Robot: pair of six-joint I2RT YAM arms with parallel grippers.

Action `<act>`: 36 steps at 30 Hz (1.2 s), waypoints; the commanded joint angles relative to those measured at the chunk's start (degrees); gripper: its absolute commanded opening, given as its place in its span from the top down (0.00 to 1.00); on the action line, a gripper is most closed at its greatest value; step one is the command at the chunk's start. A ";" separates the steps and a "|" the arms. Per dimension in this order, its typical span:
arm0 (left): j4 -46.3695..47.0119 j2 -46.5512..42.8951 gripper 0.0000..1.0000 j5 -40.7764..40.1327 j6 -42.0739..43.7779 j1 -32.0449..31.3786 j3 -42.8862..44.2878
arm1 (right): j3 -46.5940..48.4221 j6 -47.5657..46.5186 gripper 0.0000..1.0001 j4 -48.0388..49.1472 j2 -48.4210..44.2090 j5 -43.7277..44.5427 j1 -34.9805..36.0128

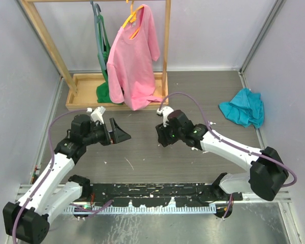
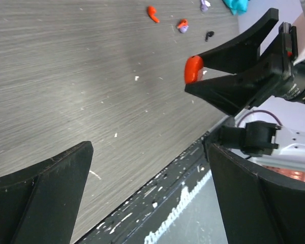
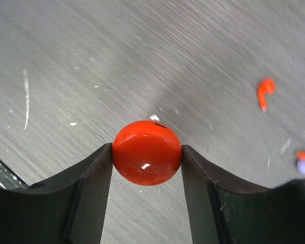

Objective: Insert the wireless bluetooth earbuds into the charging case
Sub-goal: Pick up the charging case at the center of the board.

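My right gripper is shut on a glossy red round charging case, pinched at its two sides and held above the grey table. The left wrist view shows that case at the tips of the right gripper. My left gripper faces it with its jaws wide open and nothing between them. Small earbuds lie on the table: a red one, a red and lilac one, a dark one and a lilac one. The red earbud also lies ahead of the right gripper.
A wooden clothes rack stands at the back with a pink shirt and a green garment. A teal cloth lies at the right. A black rail runs along the near edge.
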 commanded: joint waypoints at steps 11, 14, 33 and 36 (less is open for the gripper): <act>23.92 8.72 0.25 15.54 -11.13 -1.57 -3.26 | 10.16 -44.19 0.65 5.94 4.38 -20.19 7.01; 26.03 9.97 0.30 15.87 -12.32 -2.44 -3.57 | 12.33 -50.36 0.65 3.41 5.45 -22.58 7.65; 30.69 16.85 0.58 15.85 -14.24 -7.03 -3.89 | 19.05 -64.05 0.64 -2.51 10.29 -22.08 10.37; 30.92 18.16 0.59 15.93 -14.26 -7.70 -3.75 | 19.46 -64.39 0.64 -2.50 10.69 -22.11 10.51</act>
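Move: The charging case is already off the table, clamped in the right gripper. From the left hand it lies about 20 cm to the right, some 2 cm ahead and roughly 7 cm lower. The right hand has the left gripper's open fingers about 20 cm to its left, 2 cm back and 7 cm higher. From the right hand, the red earbud lies on the table about 9 cm ahead, 3 cm to the right and 10 cm below. Carry the charging case about 11 cm left and some 5 cm up in the right gripper's unchanged grip, turning that hand about 65 degrees counter-clockwise and raising its fingers. Bring the left gripper about 7 cm right to meet it, rolling slightly and narrowing its wide-open fingers to less than half until they sit around the case's rim, one fingertip overhanging its face. ##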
